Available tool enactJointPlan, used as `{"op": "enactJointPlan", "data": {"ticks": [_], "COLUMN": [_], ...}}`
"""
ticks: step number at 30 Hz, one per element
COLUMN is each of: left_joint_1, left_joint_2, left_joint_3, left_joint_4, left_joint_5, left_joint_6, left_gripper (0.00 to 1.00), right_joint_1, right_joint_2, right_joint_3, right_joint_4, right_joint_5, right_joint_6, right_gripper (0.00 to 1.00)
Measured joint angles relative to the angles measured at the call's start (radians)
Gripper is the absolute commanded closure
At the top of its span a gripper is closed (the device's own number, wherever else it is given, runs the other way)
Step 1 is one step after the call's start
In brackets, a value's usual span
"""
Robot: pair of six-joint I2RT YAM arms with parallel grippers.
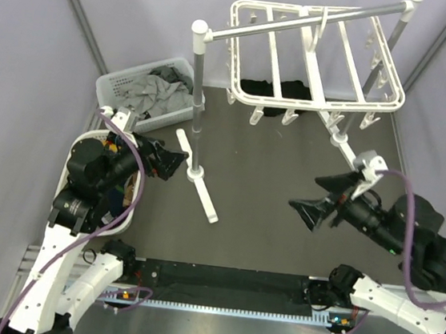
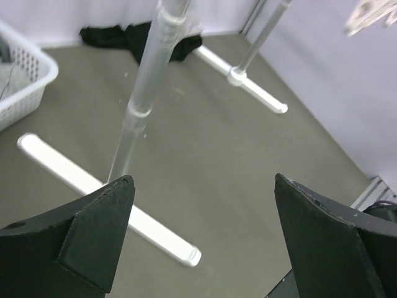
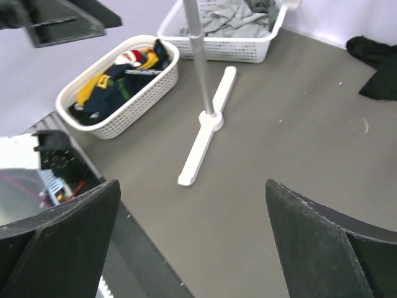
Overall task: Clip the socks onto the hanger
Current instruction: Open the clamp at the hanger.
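The socks, navy, yellow and multicoloured, lie heaped in an oval white basket at the left; in the top view my left arm covers most of that basket. The hanger, a white frame with cross bars and dangling clips, hangs by its hook from the grey pole at the back right. My left gripper stands open beside the near pole, holding nothing. My right gripper is open too, above bare floor right of centre, well below the hanger.
A grey pole rack with white feet stands mid-table. A rectangular white basket of pale grey cloths sits at the back left. A black garment lies on the floor under the hanger.
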Motion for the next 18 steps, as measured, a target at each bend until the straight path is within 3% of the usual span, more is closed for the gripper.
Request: {"op": "enactJointPlan", "data": {"ticks": [9, 18], "left_joint_1": [-0.031, -0.167], "left_joint_2": [0.01, 0.153], "left_joint_3": [-0.058, -0.059], "left_joint_4": [0.275, 0.386], "left_joint_5": [0.048, 0.021], "left_joint_6": [-0.056, -0.055], "left_gripper": [0.02, 0.02], "right_joint_1": [0.0, 0.0], "right_joint_2": [0.312, 0.397], "right_joint_3": [0.101, 0.189], "right_joint_4": [0.104, 0.132], "right_joint_5": [0.115, 0.183], "right_joint_6": [-0.062, -0.079], "right_gripper": [0.01, 0.01]}}
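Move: The nearest of the clamps hanging from the hanger's front bar is roughly 13 cm ahead of the right hand, 5 cm to its left and 9 cm above; a second clamp hangs about 7 cm to the left of that one. From the left hand the same nearest clamp is about 9 cm ahead, 22 cm to the right and 9 cm higher. The stand's left upright is some 12 cm ahead of the left hand and 4 cm to its right. The right hand, empty and wide open, heads for the clamps on the hanger's front bar, about 8 cm forward and 5 cm left, rising a little only at the end. The left hand, open too, crosses right on the near side of the stand's upright, some 6 cm, rising first and then partly sinking, and edges forward; both turn about 10 degrees clockwise. ##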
